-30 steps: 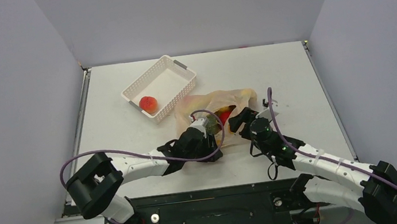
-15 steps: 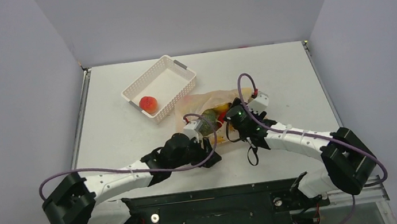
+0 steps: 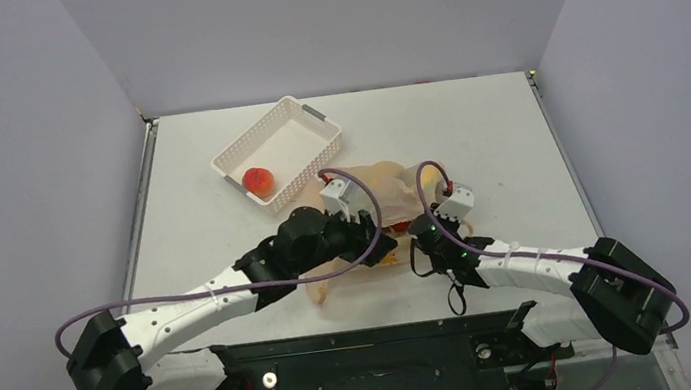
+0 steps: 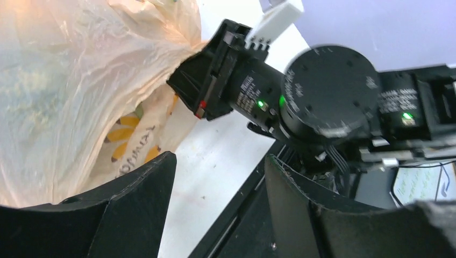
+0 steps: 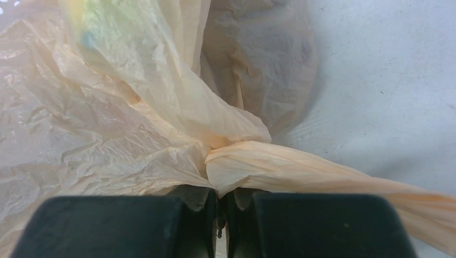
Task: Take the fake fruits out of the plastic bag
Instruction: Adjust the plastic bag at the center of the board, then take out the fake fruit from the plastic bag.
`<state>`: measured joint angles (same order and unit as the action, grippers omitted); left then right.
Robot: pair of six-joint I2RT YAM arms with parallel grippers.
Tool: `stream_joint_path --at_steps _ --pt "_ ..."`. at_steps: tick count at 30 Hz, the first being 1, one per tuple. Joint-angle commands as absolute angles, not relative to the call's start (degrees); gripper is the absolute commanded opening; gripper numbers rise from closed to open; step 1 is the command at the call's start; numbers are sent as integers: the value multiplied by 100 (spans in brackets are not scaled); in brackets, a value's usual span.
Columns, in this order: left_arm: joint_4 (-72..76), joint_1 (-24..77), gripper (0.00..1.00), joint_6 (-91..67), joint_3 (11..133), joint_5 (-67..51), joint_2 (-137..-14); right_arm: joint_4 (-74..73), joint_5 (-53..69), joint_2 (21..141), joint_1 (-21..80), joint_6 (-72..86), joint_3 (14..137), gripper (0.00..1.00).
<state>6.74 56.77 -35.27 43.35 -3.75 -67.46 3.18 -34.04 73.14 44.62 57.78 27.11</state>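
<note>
The plastic bag [image 3: 390, 181] lies crumpled in the middle of the table, pale orange and translucent. My right gripper [image 5: 220, 194] is shut on a bunched fold of its film; in the top view it [image 3: 419, 232] sits at the bag's near right edge. My left gripper [image 4: 220, 161] is open and holds nothing. It hangs over the near part of the bag [image 4: 70, 80], at its mouth, facing the right arm's wrist [image 4: 328, 91]. The fake fruits are mostly hidden: a yellow patch [image 3: 430, 180] and a blurred yellow-green shape [image 5: 91, 24] show through the film.
A white latticed basket [image 3: 297, 126] stands at the back left of the bag, with an orange-pink peach [image 3: 259, 179] in it. A loose strip of bag film [image 3: 319, 289] trails toward the table's near edge. Both arms crowd the bag's near side.
My right gripper has moved in and shut on the bag's film. The left arm has swung forward and right over the bag's mouth, covering the fruits that showed there.
</note>
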Motion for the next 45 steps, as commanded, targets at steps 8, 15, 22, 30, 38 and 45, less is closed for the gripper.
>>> stream_joint_path --at_steps 8,15,22,30,38,45 --pt "785 6064 50 -4028 5054 314 -8487 439 -3463 6129 4508 5624 2368 0" --pt "927 6082 39 -4887 5050 1636 -8990 504 -3394 5818 4507 5595 2110 0" --pt "1345 6082 35 -4674 5054 1793 -8915 662 -3269 5801 4503 5631 1979 0" --pt "1231 6045 40 -4745 5066 1839 -8952 851 -3116 5773 4509 5568 1869 0" --pt "1519 5967 36 -4751 5198 2037 -9406 943 -3102 5731 4509 5562 1823 0" --pt "2150 5889 36 -5031 5207 1974 -9995 885 -3112 5647 4505 5563 1795 0"
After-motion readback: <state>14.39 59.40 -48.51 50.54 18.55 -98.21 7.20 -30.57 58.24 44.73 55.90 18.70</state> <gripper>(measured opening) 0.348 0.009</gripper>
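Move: The plastic bag's mouth faces the bases. Its middle is about 7 cm ahead of the left hand, 4 cm to its right and some 15 cm below. The red fruit just inside is about 9 cm ahead and 6 cm right; the yellow fruit deeper in is 18 cm ahead and 13 cm right. From the right hand, already pinching the rim, the mouth's middle is about 8 cm to its left, neither farther out nor nearer. Bring the left gripper down to the bag's mouth, about 13 cm in all, first edging right, then forward some 7 cm so the fingertips tuck under the upper film. Swing it counter-clockwise by about 25 degrees and narrow the still-open fingers. Meanwhile keep the right pinch on the rim, lifting it about 3 cm and easing back 2 cm. ##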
